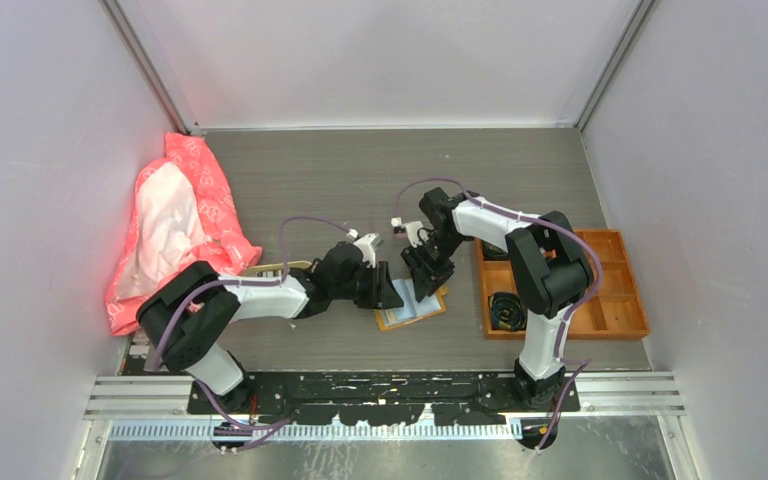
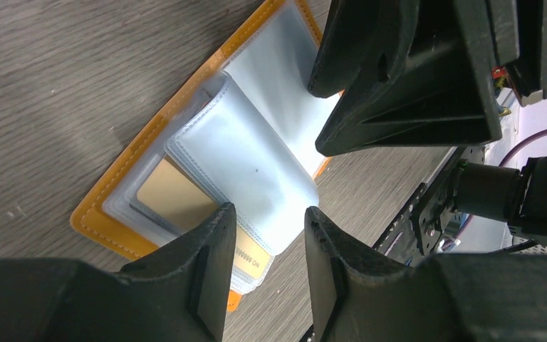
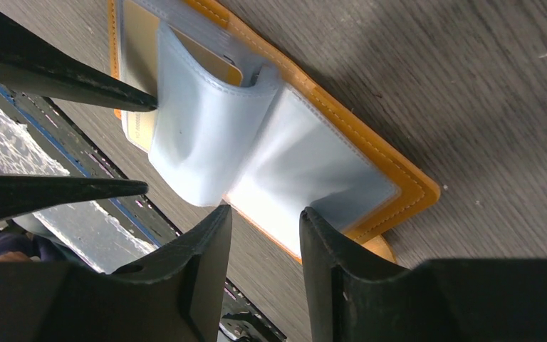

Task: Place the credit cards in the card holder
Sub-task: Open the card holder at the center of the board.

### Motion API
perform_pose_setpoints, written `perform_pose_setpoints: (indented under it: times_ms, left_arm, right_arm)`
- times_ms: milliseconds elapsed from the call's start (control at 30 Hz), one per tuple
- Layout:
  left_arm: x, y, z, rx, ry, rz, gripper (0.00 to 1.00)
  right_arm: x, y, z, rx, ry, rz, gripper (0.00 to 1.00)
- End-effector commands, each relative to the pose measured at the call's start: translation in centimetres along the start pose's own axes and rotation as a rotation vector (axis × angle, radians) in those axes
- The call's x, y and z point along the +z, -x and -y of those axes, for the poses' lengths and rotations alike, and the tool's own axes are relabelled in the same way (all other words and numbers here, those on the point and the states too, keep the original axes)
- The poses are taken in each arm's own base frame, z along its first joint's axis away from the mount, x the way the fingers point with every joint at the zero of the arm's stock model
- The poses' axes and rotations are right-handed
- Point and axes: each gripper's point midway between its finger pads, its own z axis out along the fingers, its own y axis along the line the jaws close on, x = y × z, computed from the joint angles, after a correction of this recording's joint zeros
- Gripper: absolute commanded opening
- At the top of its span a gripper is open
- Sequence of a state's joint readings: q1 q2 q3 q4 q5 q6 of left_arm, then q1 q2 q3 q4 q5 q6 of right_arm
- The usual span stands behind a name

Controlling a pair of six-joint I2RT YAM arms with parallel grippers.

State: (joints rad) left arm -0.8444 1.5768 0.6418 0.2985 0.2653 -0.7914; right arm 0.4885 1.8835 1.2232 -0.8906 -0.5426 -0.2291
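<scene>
The card holder [image 1: 407,314] lies open and flat on the table, an orange cover [image 2: 94,216] lined with clear plastic sleeves. One sleeve [image 2: 246,167] stands up, folded over. A tan credit card [image 2: 174,196] with a printed number sits inside a lower sleeve and also shows in the right wrist view [image 3: 141,43]. My left gripper [image 2: 267,235] hovers open at the holder's near-left end, nothing between its fingers. My right gripper [image 3: 265,228] is open too, just above the holder's [image 3: 413,187] other half. The two grippers [image 1: 392,292] [image 1: 428,280] face each other closely over it.
An orange compartmented box [image 1: 615,300] with black coils [image 1: 505,308] stands right of the holder. A pink and white bag [image 1: 175,225] lies at the far left. A beige flat thing [image 1: 282,268] peeks out behind my left arm. A metal rail [image 1: 380,385] runs along the near edge.
</scene>
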Motion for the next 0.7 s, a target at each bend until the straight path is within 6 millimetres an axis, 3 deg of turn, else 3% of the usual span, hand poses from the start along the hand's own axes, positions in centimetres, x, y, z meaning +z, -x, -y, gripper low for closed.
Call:
perform_pose_setpoints:
  times_ms: [0,433,667]
  left_arm:
    - [0.9,1.2,1.2,0.001,-0.039,0.025,0.42]
    - [3.4,3.0,3.1,0.013,-0.134,0.063,0.43]
    - [4.5,4.0,4.7,0.008,-0.208,0.087,0.44]
  right_arm:
    - [-1.1,1.1,-0.3,-0.013,-0.01,0.048,0.46]
    - [-6.9,3.3,0.5,-0.018,-0.078,0.282,0.48]
    - [-8.2,3.6,1.1,0.009,-0.079,0.341,0.48]
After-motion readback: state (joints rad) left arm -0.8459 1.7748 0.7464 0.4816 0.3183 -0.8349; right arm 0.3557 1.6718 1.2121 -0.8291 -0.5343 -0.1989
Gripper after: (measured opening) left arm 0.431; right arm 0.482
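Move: The raised inner leaf of the open card holder stands about 2 cm right of the left fingertips, 1 cm farther out and 1 cm lower; from the right fingertips it is roughly 4 cm left, level fore and aft. The left page with its yellow card lies 2 cm left of the left hand point, 1 cm back, 2 cm below. The right page sits directly under the right fingers, 1 cm down; the clasp tab is some 3 cm right of them, 1 cm farther out. Sweeping low across the holder, the left hand carries its part-open, unchanged fingers about 4 cm right and 2 cm forward, the far finger pushing the raised leaf towards the right page. The right hand first stays at the right page, then comes free of it, lifting some 6 cm while drawing forward and a little right, the wrist tilting its fingertips outward, fingers still part-open. ##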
